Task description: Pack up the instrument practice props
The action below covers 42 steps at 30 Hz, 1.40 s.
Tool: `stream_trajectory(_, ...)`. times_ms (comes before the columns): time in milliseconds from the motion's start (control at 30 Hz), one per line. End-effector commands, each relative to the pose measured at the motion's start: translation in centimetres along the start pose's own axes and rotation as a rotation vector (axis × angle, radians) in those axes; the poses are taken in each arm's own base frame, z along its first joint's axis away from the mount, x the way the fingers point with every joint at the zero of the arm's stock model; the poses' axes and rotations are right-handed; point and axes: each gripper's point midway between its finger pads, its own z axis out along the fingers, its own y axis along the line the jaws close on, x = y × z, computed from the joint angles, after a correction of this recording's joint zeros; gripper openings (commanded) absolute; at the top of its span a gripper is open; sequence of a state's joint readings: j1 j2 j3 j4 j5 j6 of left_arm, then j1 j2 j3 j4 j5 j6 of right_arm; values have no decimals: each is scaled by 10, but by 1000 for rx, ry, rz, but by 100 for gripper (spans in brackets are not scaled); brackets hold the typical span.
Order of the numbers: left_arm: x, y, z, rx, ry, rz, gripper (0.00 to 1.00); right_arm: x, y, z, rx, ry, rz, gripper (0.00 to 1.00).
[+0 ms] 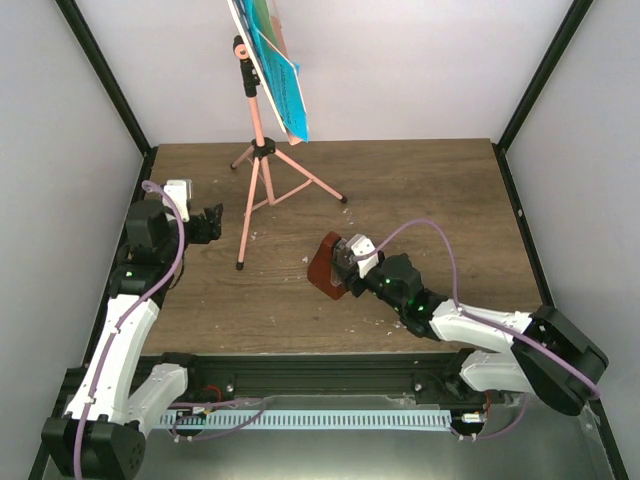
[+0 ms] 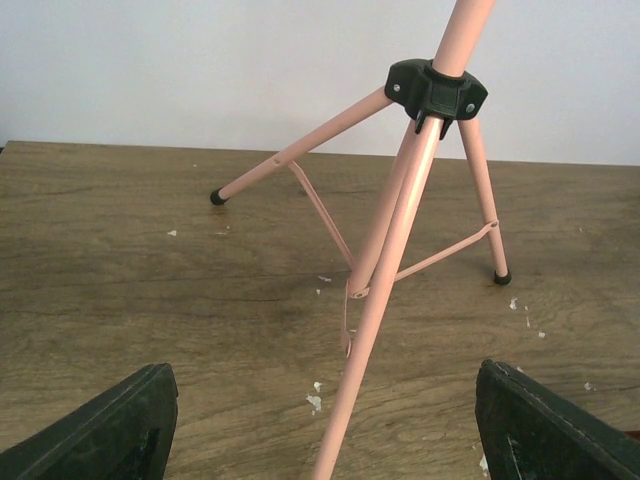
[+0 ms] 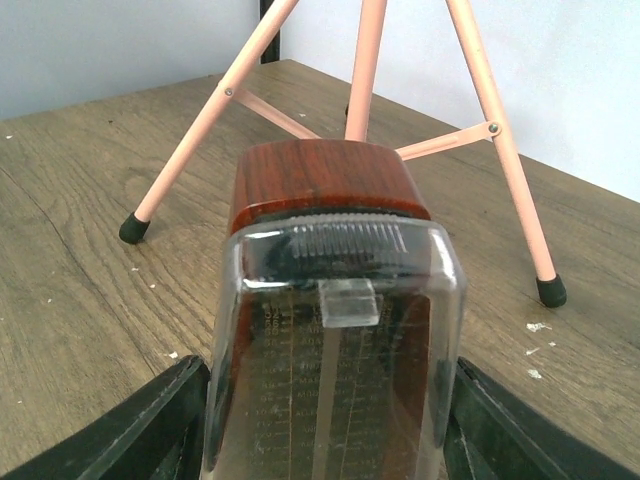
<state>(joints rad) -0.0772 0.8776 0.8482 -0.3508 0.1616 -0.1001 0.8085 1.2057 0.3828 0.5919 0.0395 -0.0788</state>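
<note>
The pink tripod music stand [image 1: 258, 150] stands at the back of the table, with blue sheet-music pages [image 1: 282, 85] on its desk. My left gripper [image 1: 212, 224] is open just left of the stand. In the left wrist view the stand's near leg [image 2: 385, 290] runs down between the wide-apart fingers [image 2: 110, 430], untouched. The reddish-brown metronome [image 1: 324, 266] with its clear cover [image 3: 335, 330] sits between the fingers of my right gripper [image 1: 347, 262], which press both of its sides. Its top points toward the stand. It rests on the table.
The wooden table [image 1: 420, 200] is walled by white panels with black frame posts. Small white flecks [image 2: 315, 400] lie on the wood by the stand's feet [image 3: 131, 228]. The stand's near foot [image 1: 241, 266] is between the two grippers.
</note>
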Motion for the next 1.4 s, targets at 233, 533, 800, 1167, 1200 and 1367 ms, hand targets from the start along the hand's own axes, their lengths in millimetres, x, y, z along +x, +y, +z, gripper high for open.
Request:
stream_trajectory(233, 7, 1, 1, 1, 19, -3, 83, 24, 7, 7, -22, 114, -22, 63)
stream_trajectory(533, 6, 1, 1, 3, 17, -2, 83, 23, 6, 10, -18, 119, -21, 69)
stream_trajectory(800, 7, 1, 2, 5, 20, -3, 83, 23, 4, 13, -6, 126, -16, 80)
stream_trajectory(1167, 7, 1, 2, 4, 22, -4, 83, 16, -3, 0, 31, 93, 12, 100)
stream_trajectory(1200, 7, 1, 2, 4, 20, -3, 83, 14, -4, -2, 38, 88, 18, 100)
stream_trajectory(1367, 8, -1, 1, 16, 23, -3, 85, -10, -12, -28, 71, 29, 92, 100)
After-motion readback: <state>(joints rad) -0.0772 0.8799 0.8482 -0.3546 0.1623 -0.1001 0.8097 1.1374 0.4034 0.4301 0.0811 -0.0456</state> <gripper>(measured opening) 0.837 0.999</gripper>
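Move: The clear cover is between the right fingers, its middle about 1 cm ahead, 1 cm left and 3 cm below the hand point. The metronome stands just behind it, roughly 2 cm ahead, 3 cm left and 4 cm lower. Beyond, on the table some 16 cm below the hand, are the tripod's near foot, about 6 cm ahead and 22 cm left, and its right foot, 22 cm ahead and 2 cm left. From the left hand, the cover is some 30 cm right, 5 cm back and 14 cm lower. Straight down about 4 cm along the clear cover's sides goes the right hand, slowly at first, the fingers spreading as it sinks and the wrist tipping down some 5 degrees. It then climbs back almost to its starting height, drifting about 1 cm to the right, with the fingers fully open and clear of the cover on both sides. ##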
